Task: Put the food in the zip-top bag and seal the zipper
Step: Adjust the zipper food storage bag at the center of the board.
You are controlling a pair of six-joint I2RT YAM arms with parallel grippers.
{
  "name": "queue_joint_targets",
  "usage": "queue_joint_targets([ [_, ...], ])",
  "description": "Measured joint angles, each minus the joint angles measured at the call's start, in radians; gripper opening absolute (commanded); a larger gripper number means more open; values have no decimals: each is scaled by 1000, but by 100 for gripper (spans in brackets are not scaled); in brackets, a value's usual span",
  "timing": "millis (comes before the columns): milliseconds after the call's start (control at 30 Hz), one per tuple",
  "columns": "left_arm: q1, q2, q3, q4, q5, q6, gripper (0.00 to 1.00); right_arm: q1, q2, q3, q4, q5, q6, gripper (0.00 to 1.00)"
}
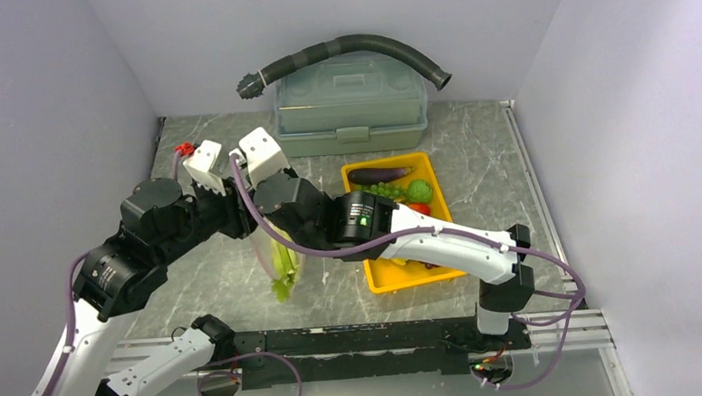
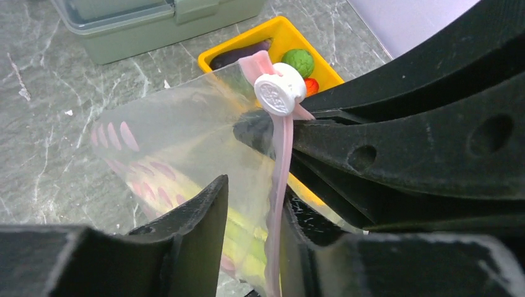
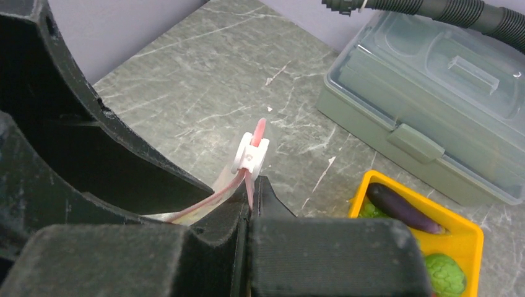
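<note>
The clear zip-top bag [image 2: 173, 154] with pink dots hangs between both grippers above the table, a white-green leek [image 1: 285, 265] inside it. Its pink zipper [image 2: 282, 161] carries a white slider [image 2: 280, 93]. My right gripper [image 3: 252, 185] is shut on the zipper just below the slider [image 3: 251, 153]. My left gripper [image 2: 254, 195] straddles the strip lower down with its jaws apart; the strip lies against the right finger. More food lies in the yellow tray [image 1: 406, 279]: a purple eggplant [image 1: 378, 173], green grapes [image 1: 385, 191], a green piece [image 1: 419, 191] and a red piece [image 1: 418, 209].
A grey-green lidded box [image 1: 352, 107] stands against the back wall with a dark corrugated hose [image 1: 358, 48] on top. The right forearm crosses over the tray's near half. Walls close in on the left, back and right.
</note>
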Motion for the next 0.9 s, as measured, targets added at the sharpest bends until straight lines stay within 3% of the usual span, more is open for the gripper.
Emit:
queue_joint_targets([
  [167,0,-2,-3,-9,-8,17,0,0,2,0,-8,6,14,0],
  [267,0,-10,-3,-22,-18,27,0,2,2,0,-8,8,26,0],
  [433,0,-10,0,-39,-35,38,0,5,-31,-58,0,-3,52,25],
  [667,0,31,71,-73,0,79,0,5,-220,-272,48,-96,71,59],
  [900,0,80,154,-100,84,126,0,5,-467,-488,126,-206,60,76],
])
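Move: Right between the left hand's half-open pads stands the bag rim, practically no distance off. The white slider on that rim is about 4 cm ahead of the left hand, 3 cm to its right and 3 cm higher; the celery in the bag hangs roughly 12 cm below, 3 cm to the right and 3 cm back. The right hand's shut pads already hold the bag rim, the slider lying some 2 cm ahead, 1 cm left and 2 cm above them. Closing its fingers almost in place, the left hand pinches the bag rim. Only then does the right hand open wide, let go of the rim and swing away about 8 cm to the right and 5 cm back, turning some 10 degrees counter-clockwise. Meanwhile the left hand, gripping the rim, first sinks slightly, then rises nearly 3 cm. ##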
